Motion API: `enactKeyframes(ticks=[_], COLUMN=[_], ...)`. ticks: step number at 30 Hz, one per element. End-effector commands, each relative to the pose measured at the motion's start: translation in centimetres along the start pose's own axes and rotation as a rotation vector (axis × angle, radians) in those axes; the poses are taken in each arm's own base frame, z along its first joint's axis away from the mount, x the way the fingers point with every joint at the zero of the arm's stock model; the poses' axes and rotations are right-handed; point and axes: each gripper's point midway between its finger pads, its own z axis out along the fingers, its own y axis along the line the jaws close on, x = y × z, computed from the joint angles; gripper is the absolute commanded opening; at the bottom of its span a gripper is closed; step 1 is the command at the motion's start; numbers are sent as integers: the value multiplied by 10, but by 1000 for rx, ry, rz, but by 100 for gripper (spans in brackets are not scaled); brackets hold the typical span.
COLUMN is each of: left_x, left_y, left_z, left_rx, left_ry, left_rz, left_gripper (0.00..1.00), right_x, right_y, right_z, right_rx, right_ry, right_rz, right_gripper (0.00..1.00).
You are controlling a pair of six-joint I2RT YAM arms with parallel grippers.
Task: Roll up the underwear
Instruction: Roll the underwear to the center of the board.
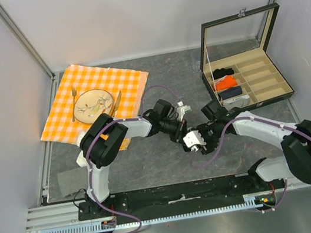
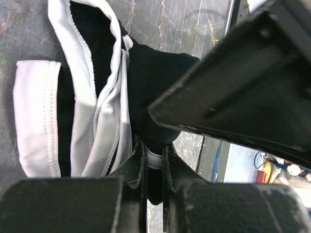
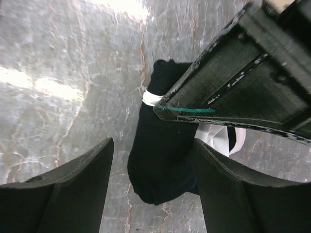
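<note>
The underwear is black fabric with a white waistband, bunched on the grey table; it also shows in the right wrist view. My left gripper is shut on a fold of its black fabric and white trim. My right gripper is open, with its jaws on either side of the black bunch and just above it. In the top view both grippers meet at the table's middle, the left gripper beside the right gripper, and they hide most of the underwear.
An orange checked cloth with a plate, fork and knife lies at the back left. An open compartment box at the back right holds black, orange and dark blue rolls. Grey walls enclose the table.
</note>
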Motion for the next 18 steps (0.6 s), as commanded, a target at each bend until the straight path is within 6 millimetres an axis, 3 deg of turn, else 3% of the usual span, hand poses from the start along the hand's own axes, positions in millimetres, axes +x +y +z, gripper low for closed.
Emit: enactKeyframes(ticks=[1, 5, 6, 9, 11, 15, 16, 18], left_x=[50, 24, 4, -8, -19, -13, 5, 3], left_y=[42, 37, 25, 18, 7, -2, 5, -5], left_z=[-1, -14, -22, -39, -57, -81, -82, -87], left_rx=[-186, -212, -201, -249, -290, -340, -355, -334], left_ry=[93, -32, -100, -199, -289, -398, -390, -443], left_rz=[-262, -240, -186, -126, -35, 102, 94, 150], left_gripper=[14, 32, 41, 53, 57, 66, 66, 70], right_x=[27, 39, 40, 34, 22, 12, 9, 9], right_y=[-12, -5, -2, 2, 6, 18, 21, 27], right_z=[11, 17, 20, 20, 18, 17, 14, 16], right_rx=[34, -11, -33, -88, -140, -250, -283, -334], right_ry=[111, 149, 153, 133, 84, 26, 21, 8], right_rz=[16, 80, 103, 172, 208, 304, 331, 376], right_gripper=[70, 55, 46, 33, 29, 26, 26, 26])
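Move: The underwear is a short black roll lying crosswise, its middle about 5 cm to the left of the open right hand, 2 cm ahead and 3 cm below. The left hand already pinches the roll's left end; from there the middle is some 4 cm to the right, 2 cm ahead and 1 cm lower. The grey folded piece in the box lies roughly 13 cm right of the right hand and 13 cm ahead, 2 cm lower. The underwear's right end is taken by the right hand, which sinks about 3 cm and edges 2 cm forward as its fingers close on the roll, then keeps its hold while easing back slightly and tilting. The left fingers open off the left end, and that hand backs away about 7 cm left and 3 cm up, swinging some 20 degrees counter-clockwise. ##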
